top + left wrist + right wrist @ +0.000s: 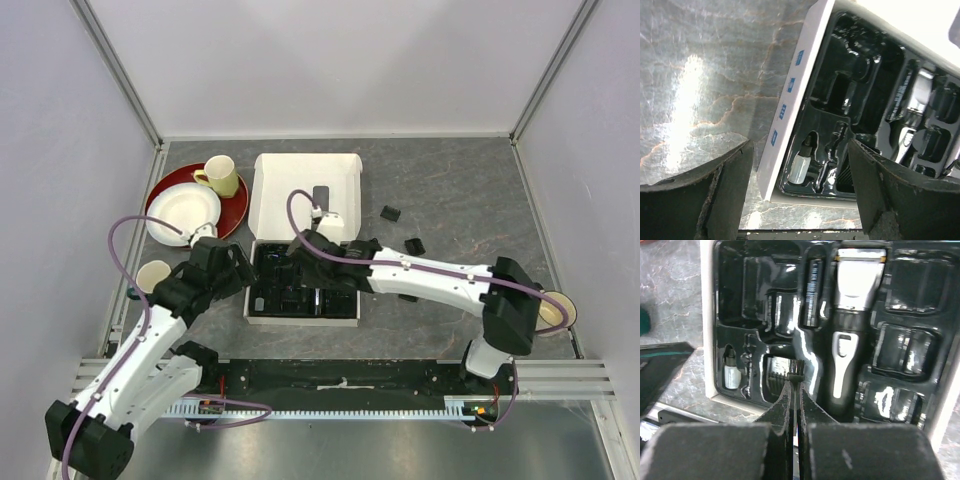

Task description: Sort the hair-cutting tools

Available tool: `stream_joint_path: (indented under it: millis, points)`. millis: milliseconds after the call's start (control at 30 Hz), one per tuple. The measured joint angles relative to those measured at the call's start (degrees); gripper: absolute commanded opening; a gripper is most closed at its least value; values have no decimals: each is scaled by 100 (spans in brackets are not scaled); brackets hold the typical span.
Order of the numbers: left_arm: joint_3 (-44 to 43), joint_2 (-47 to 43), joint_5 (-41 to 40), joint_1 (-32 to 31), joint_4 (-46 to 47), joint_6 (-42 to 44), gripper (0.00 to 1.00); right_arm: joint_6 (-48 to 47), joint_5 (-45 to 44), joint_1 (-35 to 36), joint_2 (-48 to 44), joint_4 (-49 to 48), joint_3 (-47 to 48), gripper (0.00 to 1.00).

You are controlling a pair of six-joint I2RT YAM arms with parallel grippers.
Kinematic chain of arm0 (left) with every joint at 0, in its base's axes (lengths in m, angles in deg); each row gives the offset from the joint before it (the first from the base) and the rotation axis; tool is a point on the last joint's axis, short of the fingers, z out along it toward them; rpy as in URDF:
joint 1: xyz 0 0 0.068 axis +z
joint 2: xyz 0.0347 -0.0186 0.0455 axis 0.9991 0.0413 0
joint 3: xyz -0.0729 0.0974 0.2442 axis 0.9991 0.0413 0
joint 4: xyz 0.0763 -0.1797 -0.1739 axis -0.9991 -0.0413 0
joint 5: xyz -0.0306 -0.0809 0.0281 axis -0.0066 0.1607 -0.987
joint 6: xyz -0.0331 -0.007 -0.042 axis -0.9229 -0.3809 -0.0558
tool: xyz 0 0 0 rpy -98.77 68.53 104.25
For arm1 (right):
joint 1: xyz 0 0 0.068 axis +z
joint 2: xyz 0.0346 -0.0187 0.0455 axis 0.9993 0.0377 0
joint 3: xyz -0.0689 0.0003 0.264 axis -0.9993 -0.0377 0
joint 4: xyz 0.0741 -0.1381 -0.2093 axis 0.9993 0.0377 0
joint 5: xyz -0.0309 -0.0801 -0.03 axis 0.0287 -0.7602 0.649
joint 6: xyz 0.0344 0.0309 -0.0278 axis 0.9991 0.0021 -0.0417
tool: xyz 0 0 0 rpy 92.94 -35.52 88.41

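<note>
The black-and-silver clipper lies in a slot of the black moulded tray, inside the white box. My right gripper hovers over the tray, shut on the thin black brush, whose bristle head sticks out past the fingertips. A comb attachment sits in the slot left of the clipper. Three more comb attachments lie loose on the table right of the box. My left gripper is open above the box's near-left corner, holding nothing. The cord is not visible.
A small white bottle stands in the tray's corner slot. The box lid lies open behind, with a cut-out window in it. A red plate with a white dish and a yellow cup sits at back left.
</note>
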Motion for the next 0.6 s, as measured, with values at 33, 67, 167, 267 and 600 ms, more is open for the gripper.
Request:
stream_joint_path:
  millis: [33,67,167,267,600]
  points:
    - [57,46,-11,0,7,-103,82,-15,13,35,109,-63,74,0]
    - [133,92,-13,0,31,-195,82,-28,22,81,245,-118,173,0]
    - [437,190,22,0,142,-387,73,-92,48,164,568,-245,402,0]
    - [695,289,173,0,308,-487,58,-173,92,181,813,-323,560,0]
    - [1025,413,1202,26,944,-542,40,-319,184,210,1027,-437,734,0]
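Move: The left hand is above the box's left wall; the part it goes for lies about 2 cm back, 1 cm right and 8 cm below, with the oil bottle some 4 cm back, 3 cm right and 9 cm below. The right hand holds the brush; its tray slot lies about 8 cm left, 2 cm ahead and 7 cm below, the comb guard 4 cm left and 1 ahead, the bottle 10 cm left and level, the clipper 3 cm right and 5 ahead. Coming down astride the box's left wall, the left fingers close to about half their gap and bear on the wall, driving it to the right; the hand sinks some 6 cm, then goes about 3 cm right while rolling slightly. The right hand keeps its pinch on the brush and carries it about 5 cm left, slowing and sinking 2 cm, past the comb guard towards the narrow slot beside the bottle. ##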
